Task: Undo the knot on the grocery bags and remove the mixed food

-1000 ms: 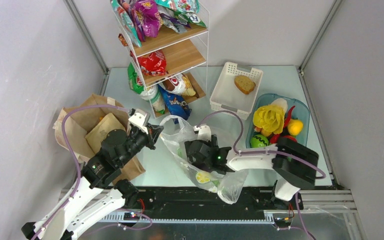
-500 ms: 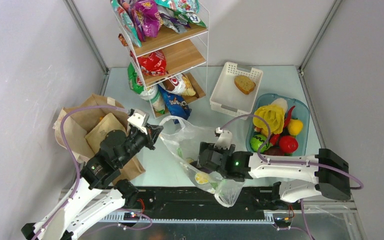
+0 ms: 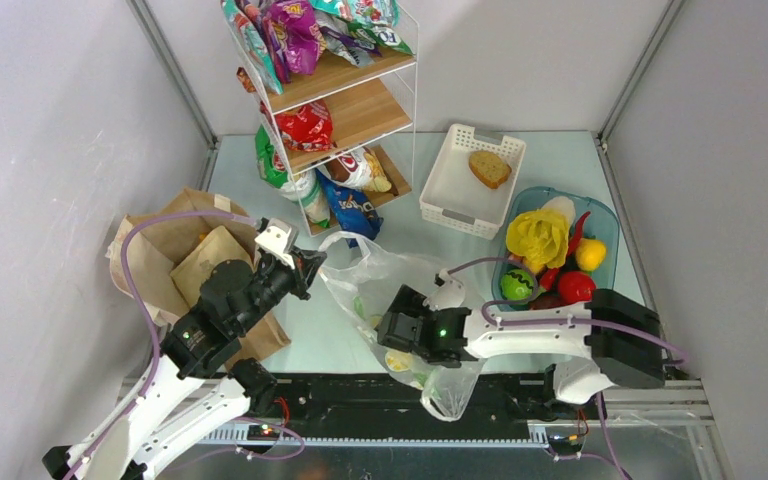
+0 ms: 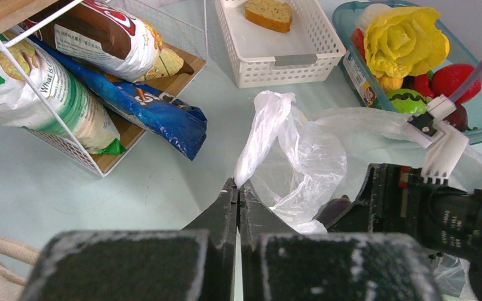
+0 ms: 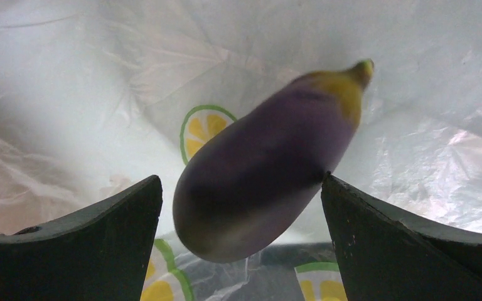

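Note:
The clear plastic bag with lemon-slice prints lies open at mid table. My left gripper is shut on its twisted handle, tips at the handle's base. My right gripper is inside the bag and open. A purple eggplant lies between its wide-apart fingers, close to the right fingertip. A bit of the eggplant also shows in the left wrist view. The brown paper bag lies behind the left arm. A red tomato, red chili and yellow fruit sit in the tub.
The blue-tinted tub stands at the right. The white basket with a bread slice is behind the bag. A wire shelf rack with snack packets stands at the back.
My right gripper swung right, then came back left and ended slightly higher in the plastic bag. The left gripper has held the handle without moving.

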Robot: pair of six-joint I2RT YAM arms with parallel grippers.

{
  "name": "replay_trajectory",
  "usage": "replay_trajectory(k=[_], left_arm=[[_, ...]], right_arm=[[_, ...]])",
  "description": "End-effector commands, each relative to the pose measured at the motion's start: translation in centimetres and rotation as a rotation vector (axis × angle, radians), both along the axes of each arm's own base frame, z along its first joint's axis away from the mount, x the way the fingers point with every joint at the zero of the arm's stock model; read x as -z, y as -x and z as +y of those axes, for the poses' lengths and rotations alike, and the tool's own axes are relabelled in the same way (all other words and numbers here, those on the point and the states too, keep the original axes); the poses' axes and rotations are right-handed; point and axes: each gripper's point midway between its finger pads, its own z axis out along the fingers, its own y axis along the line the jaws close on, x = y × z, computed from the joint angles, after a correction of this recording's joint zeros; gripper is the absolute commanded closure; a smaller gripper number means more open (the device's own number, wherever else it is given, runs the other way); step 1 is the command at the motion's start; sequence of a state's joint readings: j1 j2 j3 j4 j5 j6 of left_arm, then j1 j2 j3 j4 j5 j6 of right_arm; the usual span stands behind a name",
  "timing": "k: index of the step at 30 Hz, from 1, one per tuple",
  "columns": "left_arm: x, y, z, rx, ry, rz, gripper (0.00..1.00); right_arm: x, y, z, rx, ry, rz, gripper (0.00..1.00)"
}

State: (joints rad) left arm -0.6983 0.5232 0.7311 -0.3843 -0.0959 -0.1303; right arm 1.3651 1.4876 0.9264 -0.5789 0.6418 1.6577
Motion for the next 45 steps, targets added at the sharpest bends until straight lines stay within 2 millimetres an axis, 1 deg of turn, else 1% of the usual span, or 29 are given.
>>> replay_trajectory(k=[1,5,8,10,13,14,16,17,18,19,22,23,24,27,30,31,32,33,36,38,39,40,41,42,45], left_arm=[[-1.4,0.2,-0.3,0.02,0.023,-0.031,1.0],[-1.4,0.3,-0.3,0.023,0.026,-0.033,1.0],[-1.4,0.3,-0.3,0.023,0.029,-0.032,1.0],[-1.5,0.3,-0.3,0.024,0.028,-0.033,1.0],[-1.5,0.3,-0.2,0.022,0.029,-0.034,1.0],[-1.6,0.3,-0.2,0.022,0.03,-0.036,1.0],[-1.6,0.3,-0.2,0.022,0.031,-0.036,1.0],[-1.5,0.3,-0.2,0.021,0.03,-0.037,1.0],[-1.6,0.3,-0.2,0.022,0.031,-0.037,1.0],[-1.6,0.3,-0.2,0.022,0.031,-0.038,1.0],[-1.6,0.4,-0.2,0.024,0.03,-0.038,1.0],[-1.6,0.4,-0.2,0.023,0.031,-0.038,1.0],[-1.6,0.4,-0.2,0.023,0.031,-0.038,1.0],[-1.5,0.3,-0.1,0.018,0.029,-0.038,1.0],[-1.5,0.3,-0.2,0.018,0.028,-0.036,1.0],[-1.5,0.3,-0.2,0.018,0.028,-0.036,1.0],[-1.5,0.2,-0.1,0.016,0.028,-0.036,1.0],[-1.5,0.3,-0.2,0.017,0.027,-0.036,1.0],[-1.5,0.2,-0.1,0.013,0.025,-0.037,1.0],[-1.4,0.2,-0.1,0.013,0.023,-0.034,1.0],[-1.3,0.1,-0.1,0.012,0.021,-0.032,1.0],[-1.3,0.1,-0.2,0.013,0.02,-0.031,1.0],[-1.3,0.1,-0.2,0.014,0.02,-0.03,1.0],[-1.2,0.1,-0.2,0.014,0.019,-0.029,1.0],[-1.1,0.0,-0.2,0.009,0.016,-0.027,1.0]], right_arm=[[1.2,-0.1,0.7,0.113,-0.032,0.035,0.01],[2.8,-0.7,0.5,0.111,0.02,0.033,0.01],[3.3,-1.9,0.6,0.079,0.058,0.004,0.01],[3.5,-2.4,0.3,0.049,0.099,-0.014,0.03],[3.5,-2.6,-0.1,0.013,0.149,-0.039,0.09],[3.4,-2.7,-0.4,-0.015,0.177,-0.053,0.1],[3.1,-2.8,-0.8,-0.056,0.226,-0.086,0.16],[3.0,-2.7,-0.9,-0.077,0.249,-0.101,0.22],[2.7,-3.0,-1.2,-0.096,0.283,-0.132,0.24],[2.5,-2.8,-1.3,-0.113,0.301,-0.148,0.3],[1.8,-2.8,-1.8,-0.161,0.371,-0.213,0.39],[1.7,-2.5,-1.7,-0.18,0.384,-0.227,0.42],[1.3,-2.6,-1.9,-0.196,0.408,-0.251,0.44],[0.3,-1.9,-2.2,-0.238,0.443,-0.295,0.5],[-1.0,-1.4,-2.4,-0.306,0.476,-0.349,0.53],[-1.9,-1.0,-2.1,-0.34,0.468,-0.37,0.53],[-2.3,-0.6,-1.9,-0.362,0.464,-0.381,0.53],[-3.1,-0.4,-1.9,-0.388,0.46,-0.394,0.53],[-4.6,0.6,-1.3,-0.47,0.432,-0.426,0.53],[-6.1,1.0,-1.0,-0.521,0.398,-0.447,0.53],[-6.5,1.2,-0.9,-0.558,0.402,-0.454,0.53],[-7.3,1.2,-0.8,-0.567,0.379,-0.466,0.54],[-7.6,1.3,-0.8,-0.601,0.386,-0.475,0.54],[-8.4,1.3,-0.7,-0.624,0.366,-0.483,0.54],[-9.8,0.9,-0.7,-0.674,0.317,-0.488,0.54]])
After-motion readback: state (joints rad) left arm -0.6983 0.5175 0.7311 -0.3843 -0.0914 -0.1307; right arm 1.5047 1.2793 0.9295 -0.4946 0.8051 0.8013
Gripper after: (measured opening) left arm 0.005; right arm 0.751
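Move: The eggplant lies on the opened plastic bag almost under the open right fingers, roughly 2 cm ahead, 1 cm to their right and 5 cm below. The teal basket of produce is about 31 cm to the hand's right and 11 cm ahead, its green melon some 23 cm right and 5 cm ahead; the white basket is 14 cm right and 25 cm ahead. From the left gripper, the eggplant lies roughly 14 cm right, 7 cm back and 23 cm below. Lower the open right gripper about 5 cm, easing slightly forward, until its fingers straddle the eggplant, then close them and pinch it across its body. Lift it some 12 cm, drifting back a little, while turning the wrist counter-clockwise about 30 degrees and tipping the fingers up towards level. Hold the left gripper still, keeping its pinch on the bag's handle. ##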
